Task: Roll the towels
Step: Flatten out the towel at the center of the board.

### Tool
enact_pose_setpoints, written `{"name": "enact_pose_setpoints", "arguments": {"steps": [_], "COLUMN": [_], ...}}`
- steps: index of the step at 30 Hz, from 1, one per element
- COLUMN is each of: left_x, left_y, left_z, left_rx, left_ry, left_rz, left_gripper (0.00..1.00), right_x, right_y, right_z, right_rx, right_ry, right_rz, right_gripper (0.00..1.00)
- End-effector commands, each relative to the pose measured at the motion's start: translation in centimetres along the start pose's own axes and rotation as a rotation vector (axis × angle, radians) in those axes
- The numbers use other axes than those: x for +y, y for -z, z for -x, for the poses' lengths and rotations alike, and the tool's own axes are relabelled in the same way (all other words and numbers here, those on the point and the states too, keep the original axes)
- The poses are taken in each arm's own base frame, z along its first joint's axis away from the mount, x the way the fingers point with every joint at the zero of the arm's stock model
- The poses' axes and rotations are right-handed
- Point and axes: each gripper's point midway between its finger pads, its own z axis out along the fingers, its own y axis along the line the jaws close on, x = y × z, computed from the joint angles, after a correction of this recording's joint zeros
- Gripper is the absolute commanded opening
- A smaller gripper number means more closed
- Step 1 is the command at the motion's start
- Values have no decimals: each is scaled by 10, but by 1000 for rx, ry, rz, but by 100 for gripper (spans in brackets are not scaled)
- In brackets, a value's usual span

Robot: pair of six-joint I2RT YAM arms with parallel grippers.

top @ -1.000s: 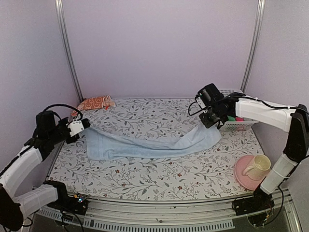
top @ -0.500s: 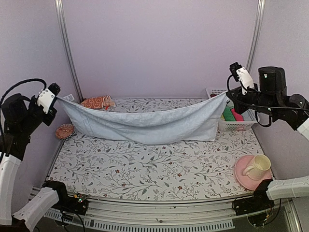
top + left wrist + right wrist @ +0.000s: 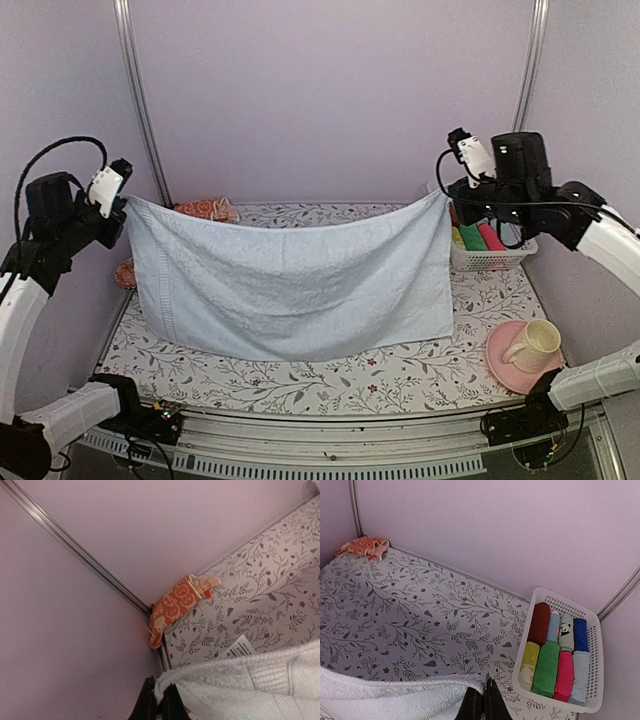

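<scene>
The light blue towel (image 3: 290, 285) hangs spread out above the table, stretched between both arms, its lower edge close to the tabletop. My left gripper (image 3: 122, 200) is shut on its top left corner (image 3: 172, 682). My right gripper (image 3: 447, 190) is shut on its top right corner (image 3: 470, 682). The orange-red printed towel (image 3: 205, 209) lies crumpled in the back left corner of the table, also in the left wrist view (image 3: 172, 607) and the right wrist view (image 3: 364, 546).
A white basket (image 3: 520, 255) of rolled cloths stands at the back right, seen closer in the right wrist view (image 3: 592, 660). A pink plate (image 3: 500, 365) with a cream mug (image 3: 532, 345) sits front right. A small round object (image 3: 124, 272) lies behind the towel's left edge.
Both arms have risen and lifted the light blue towel off the table; it now hangs unfolded to its full height instead of sagging as a folded strip.
</scene>
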Motion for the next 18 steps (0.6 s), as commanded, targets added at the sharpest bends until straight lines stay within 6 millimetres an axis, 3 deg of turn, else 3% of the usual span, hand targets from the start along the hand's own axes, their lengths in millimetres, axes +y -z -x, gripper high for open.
{"name": "enact_pose_setpoints", "arguments": {"steps": [1,5,10,14,18], "left_x": [-45,-74,-76,-69,-62], "left_y": [-64,-116,-180,-223,-249], "left_z": [-77,-125,-182,-198,-199], "left_rx": [238,355,514,543,534], "left_ry": [29,25,-40,-77,-112], "left_rz": [-121,-178,-73,3,51], "left_gripper": [0,0,0,0,0], "right_x": [-10,-24,-54,-71,-75], "right_y": [-81,-159,-235,-280,-305], "right_z": [-37,-64,-81,-86,-81], "right_rx": [176,284,340,343,319], "right_ry": [40,75,93,109,151], "right_rz": [-140,-209,-305,-333,-335], "right_gripper": [2,2,2,2,2]}}
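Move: Each hand holds a far corner of the hanging pale-blue towel. The left corner's spot on the board is about 17 cm ahead of the left hand, 4 cm left and some 34 cm below; beyond it, the orange towel is roughly 31 cm ahead and 7 cm right of the hand. The right corner's spot is about 25 cm straight ahead of the right hand and 33 cm below; the towel basket is some 23 cm ahead, 14 cm right. Keep both corners pinched and swing the towel down and outward over the board: bring the left gripper down nearly 30 cm and about 16 cm forward, tipping its fingers down. Carry the right gripper forward about 25 cm while lowering it some 19 cm, to the left side of the basket, and let it turn slightly clockwise; ease both off near the end. ##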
